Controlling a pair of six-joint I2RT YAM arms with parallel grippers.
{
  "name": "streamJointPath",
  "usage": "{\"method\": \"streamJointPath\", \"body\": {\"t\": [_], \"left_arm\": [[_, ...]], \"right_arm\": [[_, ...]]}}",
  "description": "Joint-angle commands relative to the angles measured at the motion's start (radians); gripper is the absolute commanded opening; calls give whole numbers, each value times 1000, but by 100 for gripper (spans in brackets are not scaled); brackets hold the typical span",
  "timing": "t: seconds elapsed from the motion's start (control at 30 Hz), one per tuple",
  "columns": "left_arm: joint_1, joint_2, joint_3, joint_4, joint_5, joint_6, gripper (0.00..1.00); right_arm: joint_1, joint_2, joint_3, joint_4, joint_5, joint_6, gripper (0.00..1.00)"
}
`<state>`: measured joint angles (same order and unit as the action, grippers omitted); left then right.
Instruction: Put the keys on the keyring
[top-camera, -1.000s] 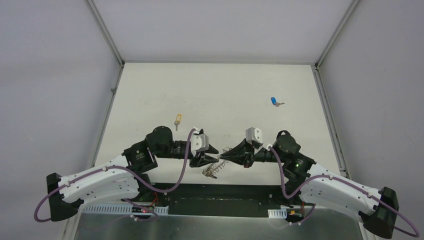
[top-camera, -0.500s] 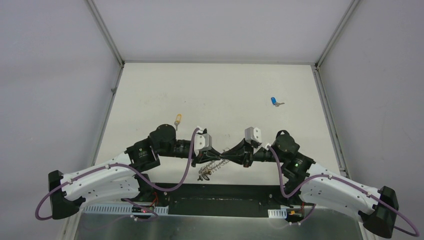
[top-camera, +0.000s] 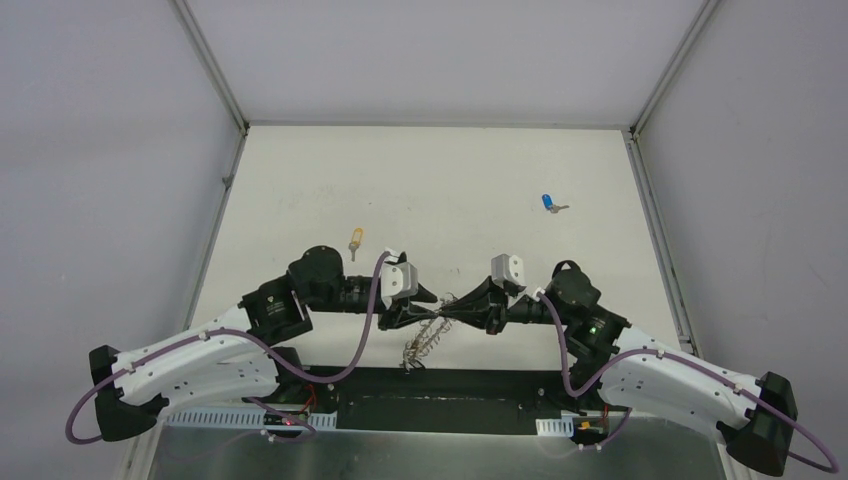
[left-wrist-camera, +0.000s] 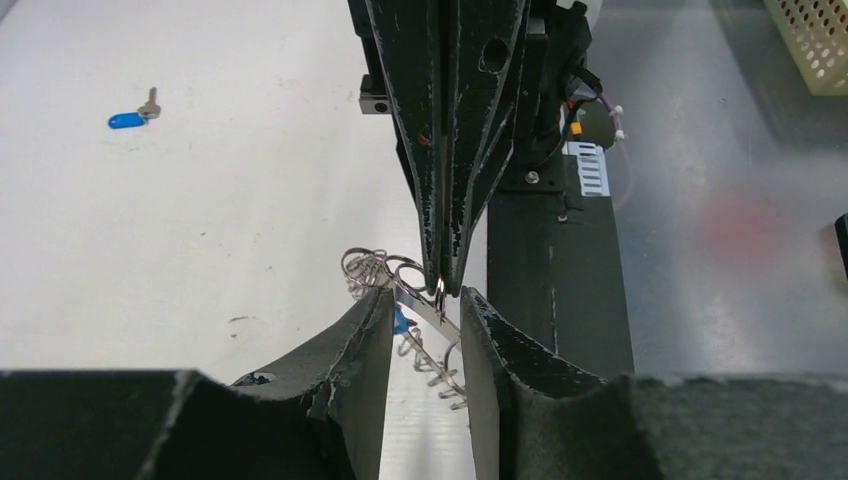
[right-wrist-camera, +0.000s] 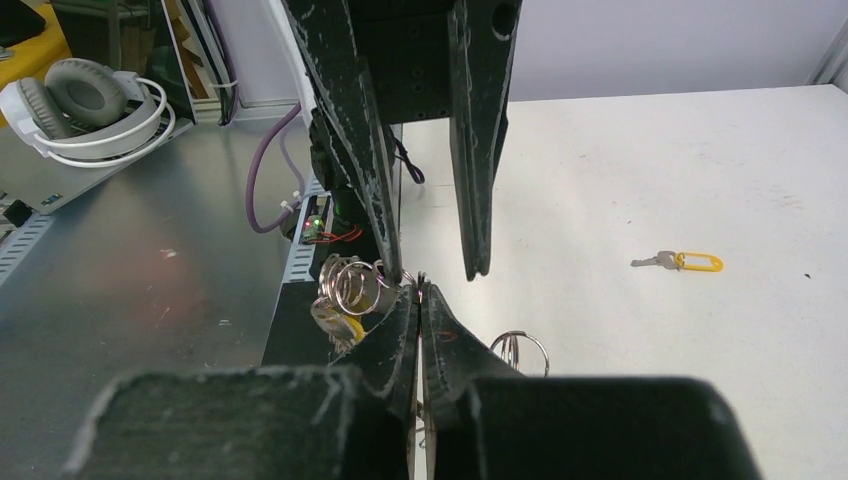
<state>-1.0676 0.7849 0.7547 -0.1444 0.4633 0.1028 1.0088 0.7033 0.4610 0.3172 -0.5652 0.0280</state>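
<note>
The keyring (top-camera: 421, 338), a floppy bunch of grey wire coils, hangs between the two grippers near the table's front edge. My right gripper (top-camera: 447, 308) is shut on one loop of the keyring (right-wrist-camera: 350, 285), where a yellow key head (right-wrist-camera: 348, 326) dangles. My left gripper (left-wrist-camera: 425, 312) stands open with its fingers (right-wrist-camera: 368, 200) on either side of the keyring (left-wrist-camera: 372, 270), the left one touching a coil. A blue key head (left-wrist-camera: 400, 321) shows in the bunch. On the table lie a loose yellow key (top-camera: 355, 240) and a blue key (top-camera: 548, 203).
Black base plate (top-camera: 440, 385) and a metal shelf run along the near edge below the grippers. Slanted frame rails (top-camera: 212, 250) bound the white table left and right. Headphones (right-wrist-camera: 85, 105) lie on the side bench.
The left gripper closed near the keyring, then opened again and drew back slightly left. The keyring now hangs more steeply from the right gripper, which stayed put.
</note>
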Motion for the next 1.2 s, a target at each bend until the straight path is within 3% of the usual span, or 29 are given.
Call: {"method": "streamJointPath", "body": {"t": [0.0,0.17,0.33,0.67,0.87,1.17], "left_arm": [[-6,-26,56,-22,-28,44,32],[-7,-25,53,-43,-1,63,29],[-7,13,60,-63,78,76,34],[-7,69,97,-65,89,77,20],[-7,51,92,-72,77,82,3],[-6,16,92,-116,32,86,1]], "right_arm": [[5,-11,45,78,-13,1,0],[5,-9,47,78,-12,0,0],[6,-1,53,78,-13,-3,0],[5,-1,52,73,-18,-6,0],[5,-2,50,73,-14,-9,0],[5,0,48,74,-12,-8,0]]}}
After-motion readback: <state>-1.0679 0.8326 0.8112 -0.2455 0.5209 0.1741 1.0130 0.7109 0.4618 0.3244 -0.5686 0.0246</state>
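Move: The keyring's held edge, still pinched in the right fingertips, is about 1 cm back, 1 cm right and 1 cm below the half-open left hand, practically at the right hand's own finger point. The loose yellow-tagged key rests on the table some 32 cm ahead of the left hand, 19 cm left and 26 cm below; the loose blue-tagged key is roughly 42 cm ahead, 27 cm right and equally low. The left fingers close on the keyring's edge right at the right fingertips and stop a little short of shut. First the left hand rises about 1 cm, then sinks some 2 cm, tips its fingertips about 5 degrees down, and eases up slightly at the end. The right hand keeps its pinch and stays in place. ##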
